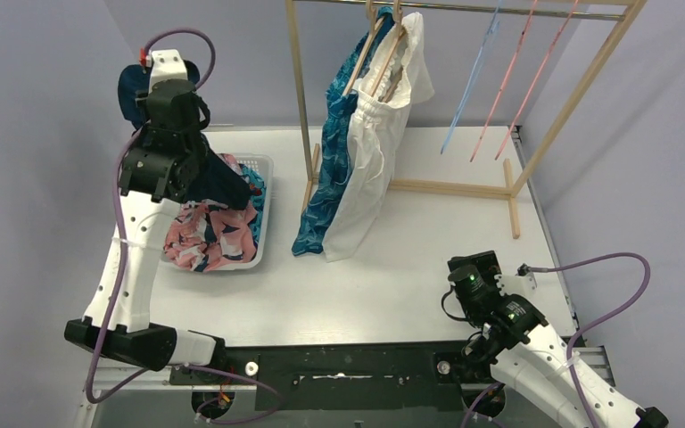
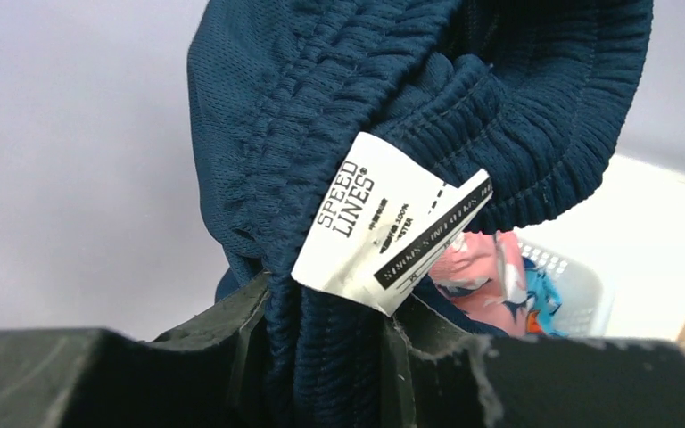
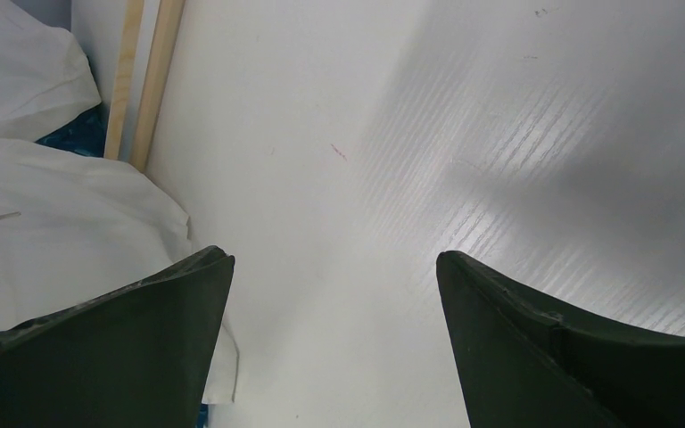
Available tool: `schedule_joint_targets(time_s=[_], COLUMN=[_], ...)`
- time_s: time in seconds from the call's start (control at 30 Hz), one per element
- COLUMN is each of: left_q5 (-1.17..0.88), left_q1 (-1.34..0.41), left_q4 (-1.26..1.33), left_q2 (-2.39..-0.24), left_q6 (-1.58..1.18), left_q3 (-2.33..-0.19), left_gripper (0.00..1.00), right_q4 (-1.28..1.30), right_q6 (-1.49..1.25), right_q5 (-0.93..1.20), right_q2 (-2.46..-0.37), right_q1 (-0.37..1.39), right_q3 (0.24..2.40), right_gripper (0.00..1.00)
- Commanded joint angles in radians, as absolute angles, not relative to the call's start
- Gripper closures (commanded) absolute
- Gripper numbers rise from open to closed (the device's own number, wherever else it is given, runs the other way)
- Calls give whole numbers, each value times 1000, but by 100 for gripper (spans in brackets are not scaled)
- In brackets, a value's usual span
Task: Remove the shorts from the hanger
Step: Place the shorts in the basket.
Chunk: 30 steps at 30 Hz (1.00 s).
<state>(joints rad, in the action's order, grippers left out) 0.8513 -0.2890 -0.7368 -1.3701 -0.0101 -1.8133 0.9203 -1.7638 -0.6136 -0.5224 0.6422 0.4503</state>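
Note:
My left gripper [image 1: 162,175] is raised over the white basket [image 1: 266,169], shut on the elastic waistband of the plain navy shorts [image 1: 221,182]. In the left wrist view the navy shorts [image 2: 392,89] bunch between my jaws at the left gripper [image 2: 325,348], and a white label [image 2: 383,223] hangs from them. White drawstring shorts [image 1: 370,152] and blue leaf-pattern shorts [image 1: 328,165] hang on wooden hangers [image 1: 380,49] from the rack. My right gripper [image 1: 466,266] stands open low over the table, nothing in it. The right gripper [image 3: 334,259] has the white shorts [image 3: 45,223] to its left.
The basket holds pink-and-navy floral shorts [image 1: 203,237] and teal cartoon-print shorts [image 1: 255,184]. The wooden rack [image 1: 301,89] stands at the back, its base rail [image 3: 147,80] on the table. Bare blue and pink plastic hangers [image 1: 499,80] hang at its right end.

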Motion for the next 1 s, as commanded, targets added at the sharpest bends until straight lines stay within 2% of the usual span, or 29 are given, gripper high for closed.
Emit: schedule_joint_targets(time_s=[0.0,0.17,0.3,0.5,0.63,0.67,0.7,0.83,0.93,0.97], left_q5=[679,493,329,107,95,113,129,160,193,213], left_q1=[-227,-225,-194,-6,25,26,26,25,26,26], left_q4=[-689,-686,-618,-591,-595,-570,-558,-644,-653,-664], left_q2=[-1390,-1376,-1359,-1476,-1571,-1587,-1607,-1637,-1539,-1503], left_q6=[27,-89,-82,-162,-213,-218,-219,-243,-242,-241], left_q3=[-1704,-1413,-1248,-1241,-1211,-1188,-1174,-1203,-1229,-1252], left_gripper=[100,100,100,100,100,93,79,63,39,34], right_q4=[896,883,884,866,857,847,839,824,830,831], right_q6=[-1765,-1764,-1739,-1648,-1578,-1556,-1536,-1482,-1457,-1449], right_q5=[-681,-688,-701,-700,-705,-709,-711,-724,-742,-748], right_q2=[-526,-508,-507,-489,-456,-444,-431,-384,-372,-371], right_q1=[644,643,643,642,643,643,643,643,642,642], right_q3=[453,428,425,442,452,450,448,458,479,485], right_gripper=[12,12,12,11,10,10,10,10,10,10])
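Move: The left hand, with the navy shorts already pinched and hanging, is high over the far part of the basket; the basket's middle is about 40 cm below, 4 cm back and 2 cm right. In it, the pink shorts' middle lies roughly 5 cm back and 1 cm right of the hand, 38 cm down. The rack's left foot stands some 23 cm right, 3 cm ahead, 43 cm down. From the right hand the basket is about 53 cm left, 13 cm ahead and 5 cm lower. Down, almost straight and fast at first, the left hand drops some 35 cm into the basket, easing off over the lower part, while the wrist tips the fingers from nearly level to steeply down, about 50 degrees. It keeps its pinch on the navy shorts' waistband until near the bottom, then opens the fingers to about half. ##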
